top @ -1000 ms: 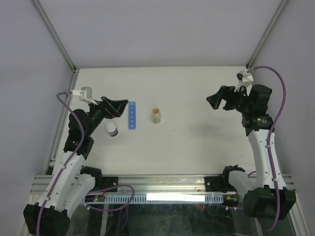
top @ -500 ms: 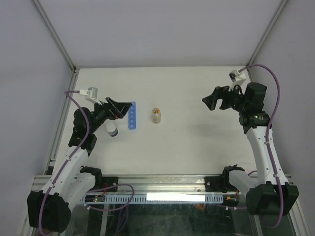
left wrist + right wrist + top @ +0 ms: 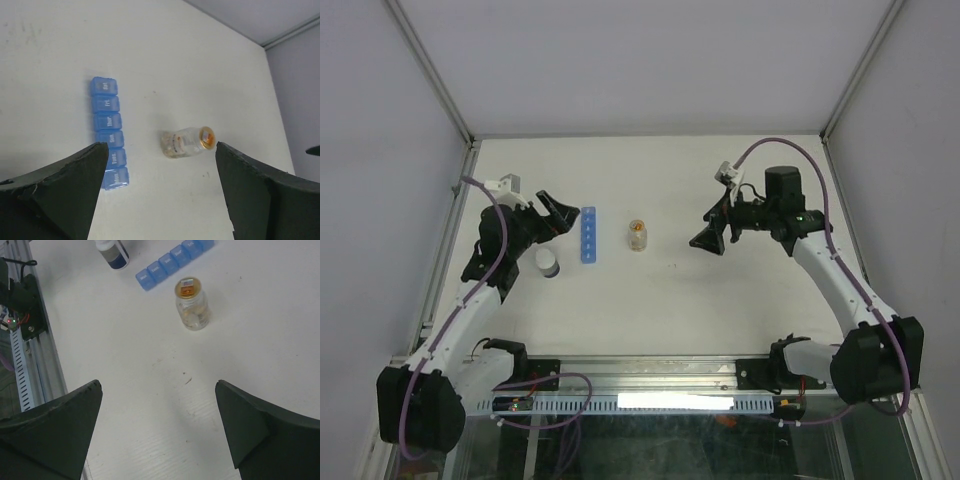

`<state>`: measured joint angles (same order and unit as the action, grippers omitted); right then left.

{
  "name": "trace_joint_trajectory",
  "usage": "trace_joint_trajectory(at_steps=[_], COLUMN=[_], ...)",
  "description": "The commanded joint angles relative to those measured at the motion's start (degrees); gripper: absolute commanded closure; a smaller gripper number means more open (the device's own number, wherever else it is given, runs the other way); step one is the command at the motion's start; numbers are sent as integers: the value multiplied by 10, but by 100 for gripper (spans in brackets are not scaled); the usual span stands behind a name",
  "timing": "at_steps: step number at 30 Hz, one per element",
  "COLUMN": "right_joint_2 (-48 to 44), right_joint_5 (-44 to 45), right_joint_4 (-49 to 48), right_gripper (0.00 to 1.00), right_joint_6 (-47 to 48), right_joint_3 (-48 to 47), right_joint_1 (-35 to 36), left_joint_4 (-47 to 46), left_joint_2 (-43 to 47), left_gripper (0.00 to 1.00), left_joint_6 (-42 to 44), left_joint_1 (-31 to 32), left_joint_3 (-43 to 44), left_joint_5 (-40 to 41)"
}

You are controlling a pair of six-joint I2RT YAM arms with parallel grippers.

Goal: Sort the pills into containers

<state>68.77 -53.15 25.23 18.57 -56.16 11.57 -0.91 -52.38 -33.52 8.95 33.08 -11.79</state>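
The containers are a blue strip (image 3: 588, 235) of small day-labelled compartments, lids down, also seen in the left wrist view (image 3: 109, 132) and the right wrist view (image 3: 172, 262). Just right of it stands a small clear bottle (image 3: 638, 236) (image 3: 187, 142) (image 3: 191, 304) with an orange mouth. The pills show as orange-tan bits (image 3: 192, 315) in the bottle's bottom. My left gripper (image 3: 563, 215) (image 3: 160, 145) hangs open just left of the strip, with nothing between its fingers. My right gripper (image 3: 708, 238) (image 3: 157, 382) is open and empty to the right of the bottle, well apart from it.
A small white bottle with a dark blue lower part stands on the table left of the strip's near end, below my left gripper. An aluminium rail (image 3: 30, 355) runs along the table's near edge. Grey walls enclose the table on three sides.
My right arm has swung left from the far right corner toward the bottle, gripper still open. My left gripper has come down closer to the table.
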Motion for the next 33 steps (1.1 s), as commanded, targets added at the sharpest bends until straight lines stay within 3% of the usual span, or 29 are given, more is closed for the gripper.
trace_joint_trajectory(at_steps=[1, 5, 12, 20, 26, 33], right_joint_2=[13, 18, 36, 53, 83, 101], right_joint_5=[33, 64, 92, 128, 132, 132], right_joint_4=[23, 15, -1, 16, 26, 40], right_gripper=[0, 0, 0, 0, 0, 0], right_joint_6=[70, 71, 48, 61, 72, 80], right_joint_3=[-29, -20, -14, -11, -12, -16], right_joint_1=[44, 81, 86, 82, 78, 78], left_joint_4=[65, 94, 87, 75, 48, 39], left_joint_2=[-86, -155, -243, -291, -317, -388], left_gripper=[10, 12, 22, 52, 89, 99], left_joint_6=[33, 59, 59, 89, 92, 106], left_joint_1=[22, 63, 88, 90, 91, 102], left_joint_3=[74, 114, 150, 125, 88, 105], left_joint_5=[97, 192, 224, 204, 215, 188])
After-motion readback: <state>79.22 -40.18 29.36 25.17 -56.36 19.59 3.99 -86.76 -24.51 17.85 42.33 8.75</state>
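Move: The blue pill box's middle lies about 5 cm ahead of the left hand, 4 cm to its right and 18 cm below. From that hand, the white bottle stands some 4 cm back and 7 cm left, the pill jar about 4 cm ahead and 17 cm right. For the right hand, the jar is roughly 7 cm ahead, 15 cm left and 18 cm below; the pill box is 8 cm ahead and 29 cm left. Left hand drops 15 cm beside the pill box, tipping down and shutting empty; open right sinks 8 cm. ##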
